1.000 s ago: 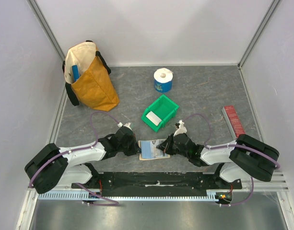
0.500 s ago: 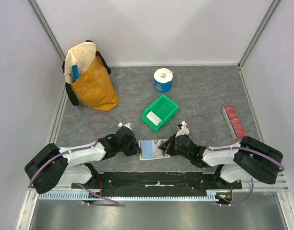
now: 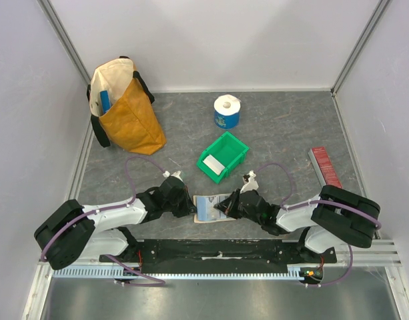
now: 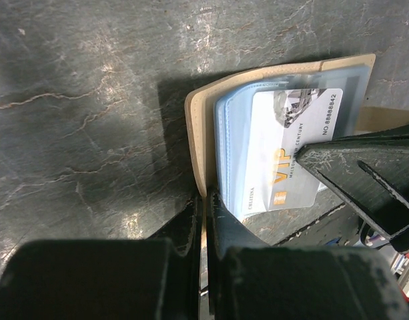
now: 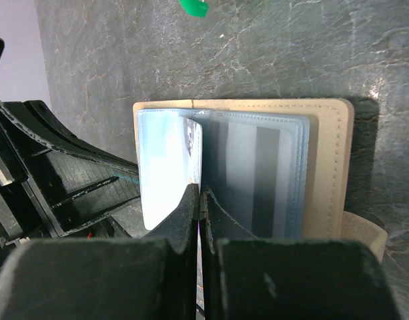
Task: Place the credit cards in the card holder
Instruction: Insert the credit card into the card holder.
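Note:
The tan card holder (image 3: 207, 208) lies open on the table between both grippers. My left gripper (image 4: 205, 197) is shut on the edge of the holder's tan cover (image 4: 199, 140). My right gripper (image 5: 200, 190) is shut on the edge of a pale credit card (image 4: 284, 157) printed "VIP", which lies over the holder's clear blue pockets. A grey card with a dark stripe (image 5: 257, 173) sits inside a clear pocket on the holder's other half. Another white card (image 3: 212, 163) lies in the green bin (image 3: 232, 145).
A yellow and cream bag (image 3: 124, 107) stands at the back left. A white and blue roll (image 3: 227, 111) stands behind the green bin. A red ridged strip (image 3: 325, 168) lies at the right. Walls close in the table on three sides.
My right gripper has shifted a little to the left with the card, further over the holder. The left gripper and the holder have stayed put.

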`<state>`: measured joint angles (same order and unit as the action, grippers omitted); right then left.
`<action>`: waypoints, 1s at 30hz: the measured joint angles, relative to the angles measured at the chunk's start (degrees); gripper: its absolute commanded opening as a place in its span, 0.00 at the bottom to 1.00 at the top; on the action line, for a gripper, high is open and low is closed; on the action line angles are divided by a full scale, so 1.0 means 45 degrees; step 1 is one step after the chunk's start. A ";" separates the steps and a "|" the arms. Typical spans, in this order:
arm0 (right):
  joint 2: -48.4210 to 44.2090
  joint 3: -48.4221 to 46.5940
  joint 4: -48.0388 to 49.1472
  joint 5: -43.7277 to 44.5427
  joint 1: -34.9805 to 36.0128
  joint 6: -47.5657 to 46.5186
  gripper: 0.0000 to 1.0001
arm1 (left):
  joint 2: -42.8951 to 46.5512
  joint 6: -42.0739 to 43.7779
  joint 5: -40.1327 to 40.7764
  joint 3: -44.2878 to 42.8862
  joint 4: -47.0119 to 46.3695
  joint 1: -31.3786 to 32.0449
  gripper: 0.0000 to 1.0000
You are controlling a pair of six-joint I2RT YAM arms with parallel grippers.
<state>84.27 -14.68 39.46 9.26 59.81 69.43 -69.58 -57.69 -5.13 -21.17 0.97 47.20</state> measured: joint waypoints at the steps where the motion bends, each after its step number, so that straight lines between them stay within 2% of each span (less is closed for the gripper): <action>1: 0.0019 0.0000 0.0024 0.0015 0.0029 0.0010 0.00 | 0.0000 -0.0005 0.0000 0.0005 -0.0015 0.0000 0.02; 5: 0.0053 -0.0087 -0.0068 0.0063 0.0180 -0.0015 0.03 | -0.0015 -0.0029 -0.0015 0.0005 -0.0029 0.0000 0.02; 10: 0.0053 -0.0529 -0.0894 0.0078 0.0219 -0.0253 0.26 | -0.0024 -0.0029 -0.0024 0.0005 -0.0034 0.0000 0.02; 11: 0.0024 -0.0665 -0.1287 0.0141 0.0233 -0.0345 0.34 | -0.0024 -0.0029 -0.0029 0.0005 -0.0039 0.0000 0.02; 14: -0.0534 -0.1195 -0.2924 0.0423 0.0355 -0.0699 0.50 | -0.0024 -0.0034 -0.0117 0.0005 -0.0058 0.0005 0.02; 16: -0.1248 -0.1549 -0.4201 0.0748 0.0476 -0.1010 0.58 | -0.0015 -0.0044 -0.0151 0.0039 -0.0068 0.0029 0.02; 22: -0.2356 -0.1778 -0.6290 0.1404 0.0495 -0.1637 0.59 | 0.0000 -0.0073 -0.0189 0.0058 -0.0068 0.0029 0.02; 30: -0.1331 -0.2390 -0.5926 0.0850 0.0491 -0.2035 0.53 | 0.0000 -0.0073 -0.0223 0.0058 -0.0068 0.0029 0.02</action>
<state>78.28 -25.43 12.80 13.08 62.02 60.27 -69.58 -58.02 -6.13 -20.91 0.67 47.33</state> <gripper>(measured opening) 0.545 0.032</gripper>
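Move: The card is already mostly in the holder's left pocket. The right fingers are shut on its right edge, with its middle about 3 cm to that hand's left, level fore and aft and roughly 1 cm below. The card holder's middle lies some 2 cm left and 1 cm down, and the green basket about 18 cm ahead and 1 cm to the right. From the left hand the card's middle is about 6 cm to the right, at about the same height. Leftward by only about half a centimetre at first, the right hand, still pinching the card's right edge, then opens its fingers a bit over halfway and lets go. It lifts about 1 cm while sliding some 2.5 cm to the right, tilting about 15 degrees so the fingertips point more steeply down, then eases back left about 1 cm over the card's right edge. The left hand keeps its pinch on the holder's left edge. ##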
